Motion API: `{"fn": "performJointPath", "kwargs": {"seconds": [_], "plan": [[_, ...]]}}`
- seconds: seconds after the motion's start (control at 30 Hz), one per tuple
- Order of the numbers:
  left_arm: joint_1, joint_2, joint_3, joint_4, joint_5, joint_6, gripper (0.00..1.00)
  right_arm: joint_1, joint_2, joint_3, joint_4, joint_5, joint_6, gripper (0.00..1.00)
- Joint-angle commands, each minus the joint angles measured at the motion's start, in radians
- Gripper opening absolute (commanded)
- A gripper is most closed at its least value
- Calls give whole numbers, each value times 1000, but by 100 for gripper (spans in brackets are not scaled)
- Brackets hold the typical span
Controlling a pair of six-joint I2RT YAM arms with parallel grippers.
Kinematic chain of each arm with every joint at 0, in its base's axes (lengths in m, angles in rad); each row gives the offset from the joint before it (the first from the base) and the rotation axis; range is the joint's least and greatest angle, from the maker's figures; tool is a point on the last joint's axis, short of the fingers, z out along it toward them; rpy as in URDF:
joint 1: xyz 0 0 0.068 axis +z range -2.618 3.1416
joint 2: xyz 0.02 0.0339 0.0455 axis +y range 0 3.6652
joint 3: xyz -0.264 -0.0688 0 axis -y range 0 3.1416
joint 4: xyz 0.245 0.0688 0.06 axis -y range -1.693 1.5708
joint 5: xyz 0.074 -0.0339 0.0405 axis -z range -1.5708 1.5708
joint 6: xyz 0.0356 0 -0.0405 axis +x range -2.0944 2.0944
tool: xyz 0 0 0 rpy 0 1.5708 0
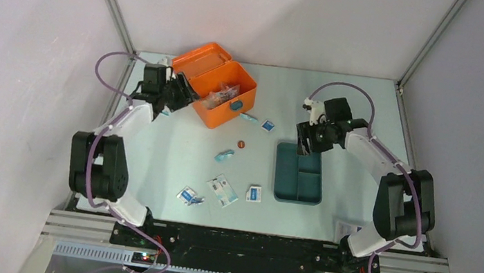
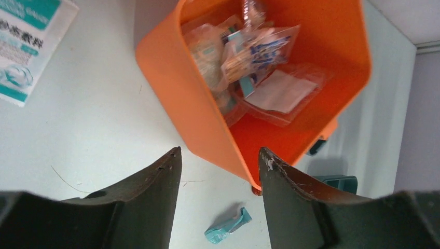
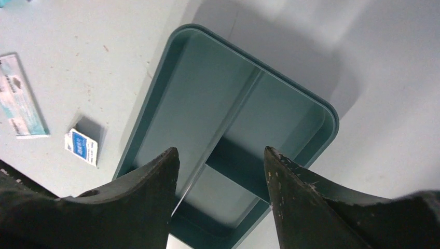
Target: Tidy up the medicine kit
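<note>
The medicine kit (image 1: 228, 110) is an orange box standing open at the back left, lid (image 1: 200, 57) tipped back and clear packets (image 2: 249, 57) heaped inside. My left gripper (image 1: 178, 95) hangs at the kit's left wall. In the left wrist view this gripper (image 2: 219, 155) is open, and the kit's orange wall (image 2: 176, 93) runs across the gap at its tips without visibly touching either finger. My right gripper (image 1: 308, 141) is open over the far end of a dark teal tray (image 1: 277, 172). In the right wrist view nothing lies between the right gripper's (image 3: 222, 154) fingers.
Loose packets lie mid-table: a crumpled teal one (image 1: 225, 155), flat white-blue ones (image 1: 221, 190), (image 1: 186, 196), (image 1: 254, 194), (image 1: 268, 126), and a small red disc (image 1: 241, 144). A printed leaflet (image 2: 26, 41) lies left of the kit. The teal tray (image 3: 155, 98) has divided compartments.
</note>
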Motion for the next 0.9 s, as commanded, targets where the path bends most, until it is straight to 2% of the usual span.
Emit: {"fn": "performJointPath", "kwargs": {"seconds": [0.0,0.2,0.47,0.8,0.87], "plan": [[7,64,45,17,22,-61,61,22,38,39,-3,60,49,67],[3,163,131,15,73,-33,62,60,81,39,5,83,45,70],[-41,290,229,-22,57,9,55,63,102,39,-2,77,61,68],[-145,331,280,-69,-11,86,22,60,70,13,14,58,51,67],[-165,337,288,-74,-14,98,19,58,62,9,14,56,49,67]]}}
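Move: The orange box's middle is about 6 cm ahead, 8 cm right and 10 cm below the left hand; the brown bead lies some 3 cm back, 13 right, and the teal-white packet 8 ahead, 9 left, both about 15 down. Under the right hand the green tray's middle is about 7 cm down and 1 back; the small white box sits 8 cm back, 12 left, 8 down. Left hand reaches forward, right and down, pinching the box's left wall; right sinks about 4 cm, open, towards tray. ##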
